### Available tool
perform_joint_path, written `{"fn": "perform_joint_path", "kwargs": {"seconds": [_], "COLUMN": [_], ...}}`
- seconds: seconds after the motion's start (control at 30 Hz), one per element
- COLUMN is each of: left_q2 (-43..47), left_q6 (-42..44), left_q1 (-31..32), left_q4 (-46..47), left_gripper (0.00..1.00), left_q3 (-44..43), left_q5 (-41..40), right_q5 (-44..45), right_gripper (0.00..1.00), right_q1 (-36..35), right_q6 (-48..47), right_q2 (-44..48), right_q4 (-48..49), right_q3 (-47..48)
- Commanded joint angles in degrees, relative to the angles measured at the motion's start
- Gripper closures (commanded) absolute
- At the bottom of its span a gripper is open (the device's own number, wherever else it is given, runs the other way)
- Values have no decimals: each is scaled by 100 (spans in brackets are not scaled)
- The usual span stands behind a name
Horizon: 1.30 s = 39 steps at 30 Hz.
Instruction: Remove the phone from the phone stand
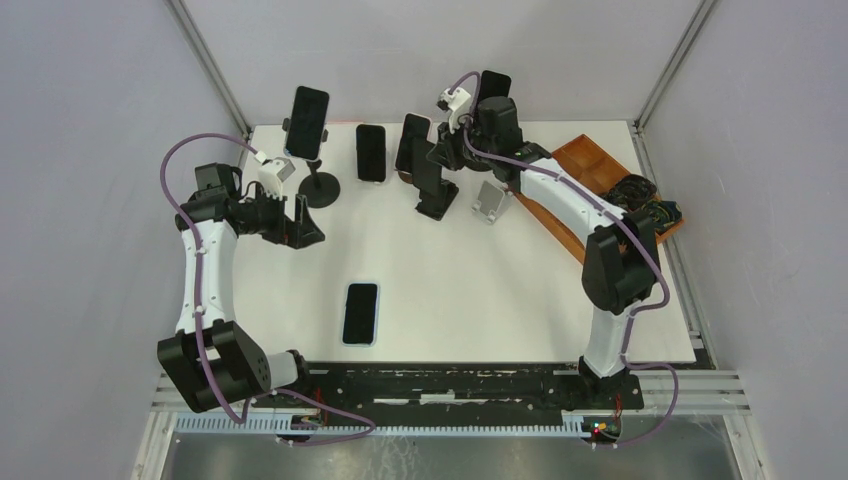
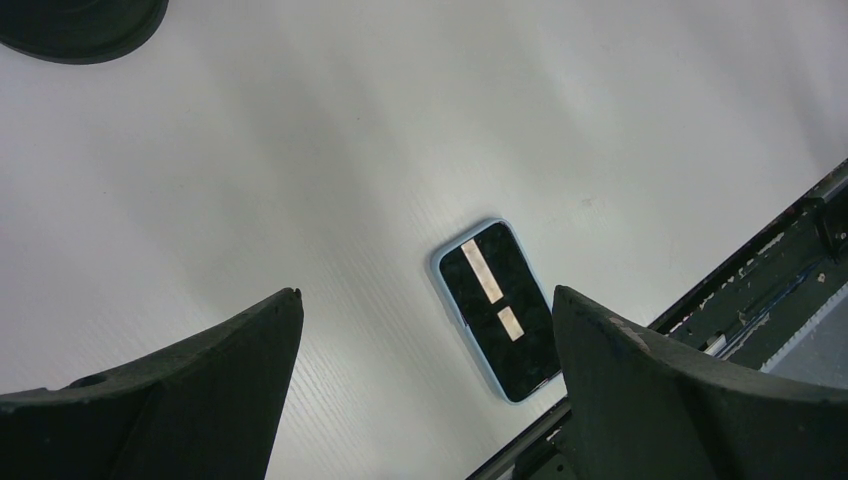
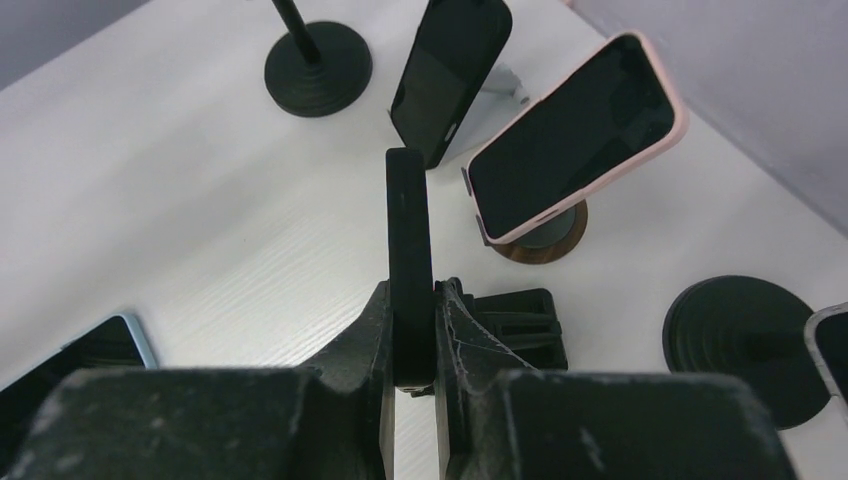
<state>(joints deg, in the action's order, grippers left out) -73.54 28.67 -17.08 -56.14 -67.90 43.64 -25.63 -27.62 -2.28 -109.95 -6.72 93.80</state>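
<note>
My right gripper [image 3: 412, 288] is shut on a black phone [image 3: 408, 220], seen edge-on and upright between the jaws. The black phone stand [image 3: 515, 325] sits on the white table directly under and just right of the jaws. Whether the phone still rests in the stand I cannot tell. In the top view this gripper [image 1: 443, 160] is at the back middle, above the stand [image 1: 437, 205]. My left gripper [image 2: 426, 291] is open and holds nothing, hovering at the left side of the table [image 1: 305, 225].
A pink-cased phone [image 3: 570, 135] leans on a round wooden stand. Another dark phone [image 3: 450, 70] leans on a pale stand. A pole stand [image 1: 318, 190] carries a phone [image 1: 308, 122]. A blue-cased phone [image 2: 497, 308] lies flat near the front. An orange tray [image 1: 590, 170] is at the right.
</note>
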Motion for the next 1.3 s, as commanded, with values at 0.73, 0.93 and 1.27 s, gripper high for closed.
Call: {"fn": "perform_joint_path", "kwargs": {"seconds": [0.73,0.93,1.27], "left_q2": [94,173,260], "left_q6": [-34,-33,-36], "left_q1": [-15,-21,-16], "left_q4": [61,65,62], "left_gripper": [0,0,0], "left_q3": [-95,-26,-39], "left_q5": [35,44,-54], "right_q5": [-1796,-2533,-2535], "right_gripper": [100,100,100], "right_q1": [-1290,-1360,-1575], "right_q6": [2772,3995,4516], "right_q2": [2827,2417,1056], "right_q4": [1212,2330,3042], "right_q3": [-4016,-4682,-4376]}}
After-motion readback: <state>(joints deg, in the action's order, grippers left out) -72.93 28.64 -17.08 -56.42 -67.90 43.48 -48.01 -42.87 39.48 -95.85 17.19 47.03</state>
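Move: The right gripper already holds the black phone, just lifted off its stand. The bare table spot meant for it lies about 33 cm back, 7 cm left and 22 cm below; the phone lying flat is 10 cm left of that spot, level with it. The emptied stand is some 7 cm back, 1 cm right, 18 cm below; the pink-edged phone 4 cm ahead, 5 cm left, 9 cm below. From the left hand the spot lies roughly 17 cm back, 18 cm right, 19 cm below. Keep the right fingers shut on the phone's upper end and raise it a further 7 cm or so clear of the emptied stand. Then sweep back about 28 cm towards the bare spot right of the flat phone, sinking well below the starting height and edging left near the end, while tipping the fingers down by some 50 degrees with a slight counter-clockwise turn. ##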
